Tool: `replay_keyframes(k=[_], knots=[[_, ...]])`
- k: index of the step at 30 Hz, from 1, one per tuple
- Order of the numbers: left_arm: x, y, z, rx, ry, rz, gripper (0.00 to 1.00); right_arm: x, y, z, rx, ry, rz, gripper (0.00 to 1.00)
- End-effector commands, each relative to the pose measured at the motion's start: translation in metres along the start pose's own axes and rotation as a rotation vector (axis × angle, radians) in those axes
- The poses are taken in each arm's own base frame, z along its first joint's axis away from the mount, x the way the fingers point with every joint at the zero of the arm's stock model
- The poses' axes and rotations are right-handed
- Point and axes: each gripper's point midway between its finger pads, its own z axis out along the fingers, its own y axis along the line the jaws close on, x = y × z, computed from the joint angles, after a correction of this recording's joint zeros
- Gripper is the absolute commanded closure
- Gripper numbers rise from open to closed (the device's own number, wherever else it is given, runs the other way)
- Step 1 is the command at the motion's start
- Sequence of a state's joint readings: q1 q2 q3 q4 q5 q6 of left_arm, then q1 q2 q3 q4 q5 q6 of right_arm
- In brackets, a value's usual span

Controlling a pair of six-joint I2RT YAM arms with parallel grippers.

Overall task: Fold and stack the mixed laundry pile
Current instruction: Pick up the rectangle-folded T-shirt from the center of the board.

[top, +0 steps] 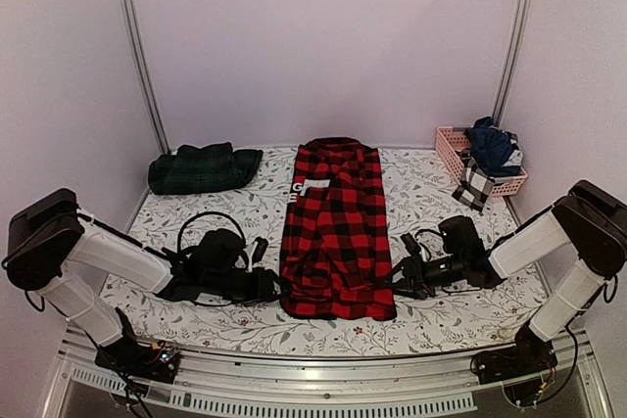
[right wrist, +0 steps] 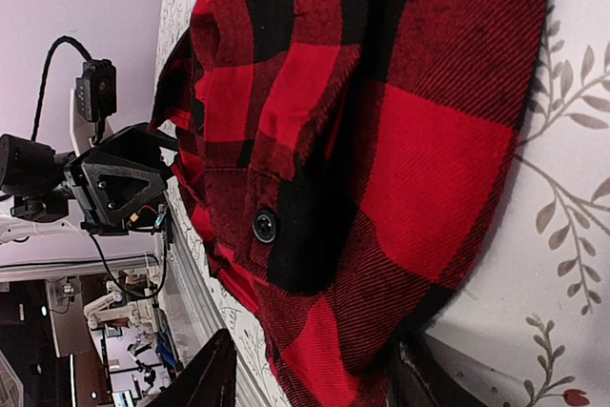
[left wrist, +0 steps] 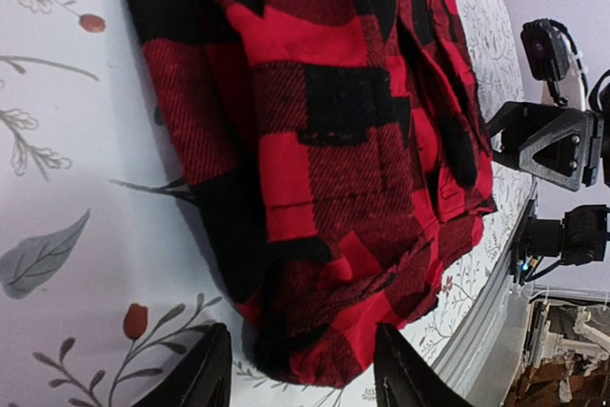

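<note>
The red-and-black checked flannel shirt (top: 335,232) lies flat and lengthwise in the middle of the table, collar to the far side. My left gripper (top: 277,286) is at its near left corner. In the left wrist view the jaws (left wrist: 305,374) stand open astride the bunched hem (left wrist: 324,321), with tablecloth showing beside the left finger. My right gripper (top: 400,276) is at the near right corner. Its jaws (right wrist: 315,378) are open around the hem of the shirt (right wrist: 381,140). A folded dark green tartan piece (top: 201,168) lies at the back left.
A pink slatted basket (top: 448,147) at the back right holds dark navy clothes (top: 492,144); a black-and-white checked cloth (top: 474,186) hangs over its front. The table's metal front rail (top: 323,364) runs just in front of the shirt's near hem. Upright frame posts (top: 137,46) stand at the back.
</note>
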State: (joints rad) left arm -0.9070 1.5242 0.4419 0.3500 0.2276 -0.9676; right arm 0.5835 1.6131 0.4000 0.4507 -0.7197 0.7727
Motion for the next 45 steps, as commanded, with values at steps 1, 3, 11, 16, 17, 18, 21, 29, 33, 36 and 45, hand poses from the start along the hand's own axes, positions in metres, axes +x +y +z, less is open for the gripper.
replay_keyframes(k=[1,3,11,16,17,18,21,29,33,36,45], knots=[[-0.002,-0.015,0.009,0.056,0.014,0.041,0.5,0.021,-0.024,0.005,0.06,0.051,0.078,0.49],[0.002,-0.015,0.013,0.073,0.028,0.028,0.52,0.024,-0.026,0.007,0.059,0.057,0.082,0.53],[0.018,-0.015,0.014,0.082,0.064,-0.006,0.6,0.049,-0.04,-0.001,0.104,0.071,0.16,0.58],[0.021,-0.011,0.005,0.062,0.048,-0.009,0.6,0.062,-0.042,-0.01,0.139,0.056,0.168,0.55],[0.02,-0.012,0.005,0.064,0.042,-0.001,0.6,0.061,-0.04,-0.008,0.139,0.055,0.161,0.55],[0.019,-0.013,0.006,0.065,0.038,0.008,0.6,0.059,-0.038,-0.006,0.132,0.052,0.153,0.55],[0.015,-0.016,0.012,0.057,0.044,0.034,0.61,0.051,-0.037,0.003,0.12,0.057,0.139,0.56],[0.02,-0.034,0.011,0.125,0.075,0.079,1.0,0.056,-0.018,0.01,0.046,0.087,0.096,1.0],[0.035,-0.049,0.0,0.164,0.1,0.137,1.0,0.064,-0.001,0.004,0.01,0.08,0.047,1.0],[0.046,-0.062,-0.009,0.19,0.111,0.18,1.0,0.071,0.01,-0.004,-0.016,0.072,0.028,1.0],[-0.004,-0.084,-0.024,0.181,-0.037,0.244,1.0,0.024,0.046,-0.02,-0.007,-0.083,-0.085,1.0]])
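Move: The red-and-black folded T-shirt lies between the hands, its middle about 17 cm ahead and 11 cm right of the left hand, 17 ahead and 12 left of the right, barely below both. Its near edge runs some 8 cm behind them. The green folded cloth is 33 cm ahead and 19 left of the left hand; the pink basket is 36 cm ahead and 21 right of the right hand. Both hands draw back about 5 cm, pinch the T-shirt's sides, then lift, left 6 cm and right 4. ##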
